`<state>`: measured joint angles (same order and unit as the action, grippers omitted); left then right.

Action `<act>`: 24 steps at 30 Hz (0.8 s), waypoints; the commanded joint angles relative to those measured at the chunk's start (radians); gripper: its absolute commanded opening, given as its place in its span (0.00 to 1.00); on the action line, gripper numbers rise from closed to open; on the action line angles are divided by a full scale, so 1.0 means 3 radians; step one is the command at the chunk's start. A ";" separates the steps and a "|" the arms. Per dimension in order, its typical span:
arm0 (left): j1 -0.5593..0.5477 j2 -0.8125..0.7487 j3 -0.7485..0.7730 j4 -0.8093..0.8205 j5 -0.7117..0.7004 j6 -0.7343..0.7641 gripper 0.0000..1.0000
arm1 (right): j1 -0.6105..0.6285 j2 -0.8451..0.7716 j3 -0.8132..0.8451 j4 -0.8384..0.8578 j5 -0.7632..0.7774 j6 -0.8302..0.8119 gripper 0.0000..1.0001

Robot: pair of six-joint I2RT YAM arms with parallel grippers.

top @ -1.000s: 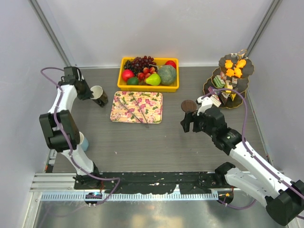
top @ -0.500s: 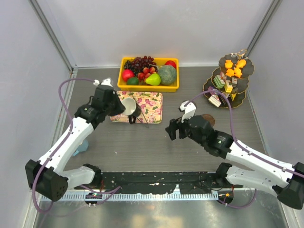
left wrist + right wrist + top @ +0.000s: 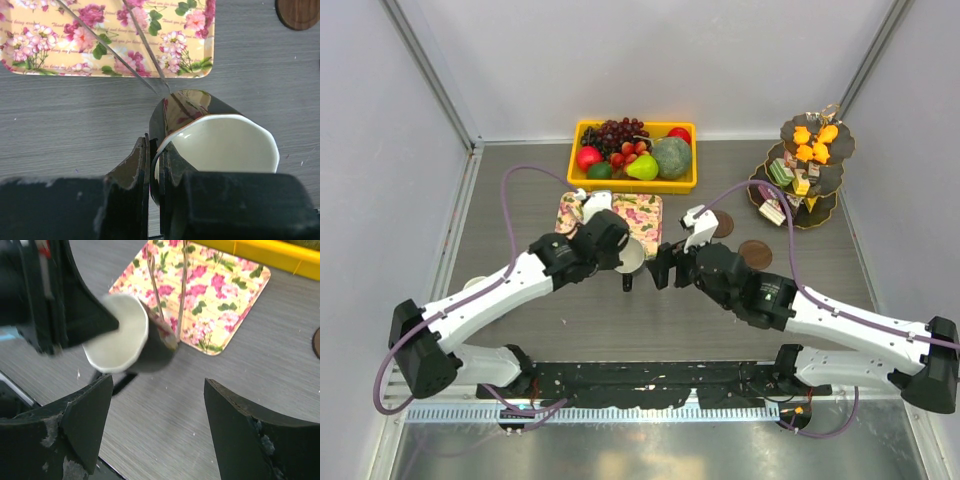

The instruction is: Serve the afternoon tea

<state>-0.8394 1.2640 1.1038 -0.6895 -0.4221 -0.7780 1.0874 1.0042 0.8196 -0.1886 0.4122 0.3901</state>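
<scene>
My left gripper (image 3: 617, 256) is shut on the rim of the black cup (image 3: 630, 262), which has a cream inside. It holds the cup tilted just in front of the floral tray (image 3: 642, 222). In the left wrist view the jaws (image 3: 155, 150) pinch the wall of the cup (image 3: 215, 145). My right gripper (image 3: 665, 268) is open and empty, just right of the cup. In the right wrist view the cup (image 3: 125, 335) lies ahead of its spread fingers (image 3: 85, 420). The three-tier stand (image 3: 805, 170) with orange pastries and cake pieces stands at the far right. The light-blue cup is mostly hidden by my left arm.
A yellow basket of fruit (image 3: 633, 155) stands behind the tray. Thin metal tongs (image 3: 145, 40) lie on the tray. Two brown coasters (image 3: 723, 225) (image 3: 755, 253) lie on the table between my right arm and the stand. Grey walls close both sides.
My left arm has swung from the far left to the centre, carrying the black cup past the tray. My right gripper has moved left from beside the stand to next to the cup.
</scene>
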 commanded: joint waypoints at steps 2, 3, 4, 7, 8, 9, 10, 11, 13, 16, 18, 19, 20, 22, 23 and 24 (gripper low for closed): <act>-0.0371 0.0117 0.0431 0.0115 -0.0709 -0.0045 0.00 | 0.0021 0.0185 0.0427 -0.0051 0.0323 0.0172 0.79; -0.0418 0.0133 0.0457 0.0125 -0.0750 -0.0025 0.00 | 0.0021 0.0272 0.0458 -0.0142 0.0384 0.0193 0.79; -0.0469 0.0143 0.0472 0.0125 -0.0801 -0.0009 0.00 | 0.0021 0.0313 0.0530 -0.0179 0.0420 0.0203 0.79; -0.0597 0.0179 0.0524 0.0115 -0.0924 0.0011 0.00 | 0.0021 0.0436 0.0556 -0.0220 0.0462 0.0234 0.77; -0.0617 0.0184 0.0524 0.0115 -0.0940 0.0006 0.00 | 0.0021 0.0477 0.0556 -0.0220 0.0477 0.0244 0.75; -0.0633 0.0169 0.0519 0.0125 -0.0940 0.0001 0.00 | 0.0016 0.0498 0.0556 -0.0230 0.0528 0.0254 0.73; -0.0653 0.0164 0.0503 0.0135 -0.0940 -0.0014 0.00 | 0.0011 0.0533 0.0556 -0.0235 0.0533 0.0254 0.72; -0.0674 0.0153 0.0488 0.0161 -0.0935 -0.0019 0.00 | -0.0009 0.0554 0.0551 -0.0230 0.0503 0.0254 0.70; -0.0740 0.0123 0.0452 0.0227 -0.0970 -0.0004 0.00 | -0.0040 0.0610 0.0551 -0.0225 0.0452 0.0259 0.65; -0.0807 0.0107 0.0447 0.0248 -0.1006 -0.0004 0.00 | -0.0071 0.0682 0.0546 -0.0225 0.0457 0.0249 0.61; -0.0832 0.0097 0.0442 0.0248 -0.1052 0.0001 0.00 | -0.0086 0.0717 0.0561 -0.0256 0.0482 0.0234 0.57; -0.0842 0.0097 0.0442 0.0263 -0.1052 0.0016 0.00 | -0.0101 0.0733 0.0576 -0.0266 0.0492 0.0214 0.54; -0.0848 0.0097 0.0442 0.0278 -0.1042 0.0042 0.00 | -0.0112 0.0768 0.0581 -0.0291 0.0492 0.0208 0.52; -0.0868 0.0087 0.0447 0.0319 -0.1032 0.0093 0.00 | -0.0117 0.0814 0.0612 -0.0322 0.0503 0.0188 0.42; -0.0873 0.0092 0.0447 0.0335 -0.1032 0.0113 0.00 | -0.0117 0.0820 0.0627 -0.0337 0.0503 0.0173 0.32; -0.0878 0.0077 0.0442 0.0355 -0.1022 0.0124 0.00 | -0.0122 0.0825 0.0653 -0.0363 0.0518 0.0152 0.21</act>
<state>-1.0916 1.3296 1.1976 -0.6994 -0.6624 -0.7521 1.0637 1.2346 0.9695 -0.2703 0.5144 0.4511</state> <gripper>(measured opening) 0.116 0.362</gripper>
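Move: I already hold the black mug by its left wall in my left hand; its middle sits about 5 cm to that hand's right, 2 cm ahead and 2 cm lower. From my open right hand, the mug lies some 8 cm to the left, 5 cm ahead and 6 cm below. The flowered tray is about 18 cm ahead and 16 cm left of my right hand, the near coaster 19 cm ahead and 17 cm right, both roughly 18 cm down. I bring the mug to my right hand, moving my left hand about 5 cm right, somewhat up and back, tipping it up some 10 degrees with its grip kept. My right hand goes forward about 3 cm, first rising, then sinking over 4 cm so its fingers straddle the mug's right wall, one inside and one outside, and they close to about half their gap. ##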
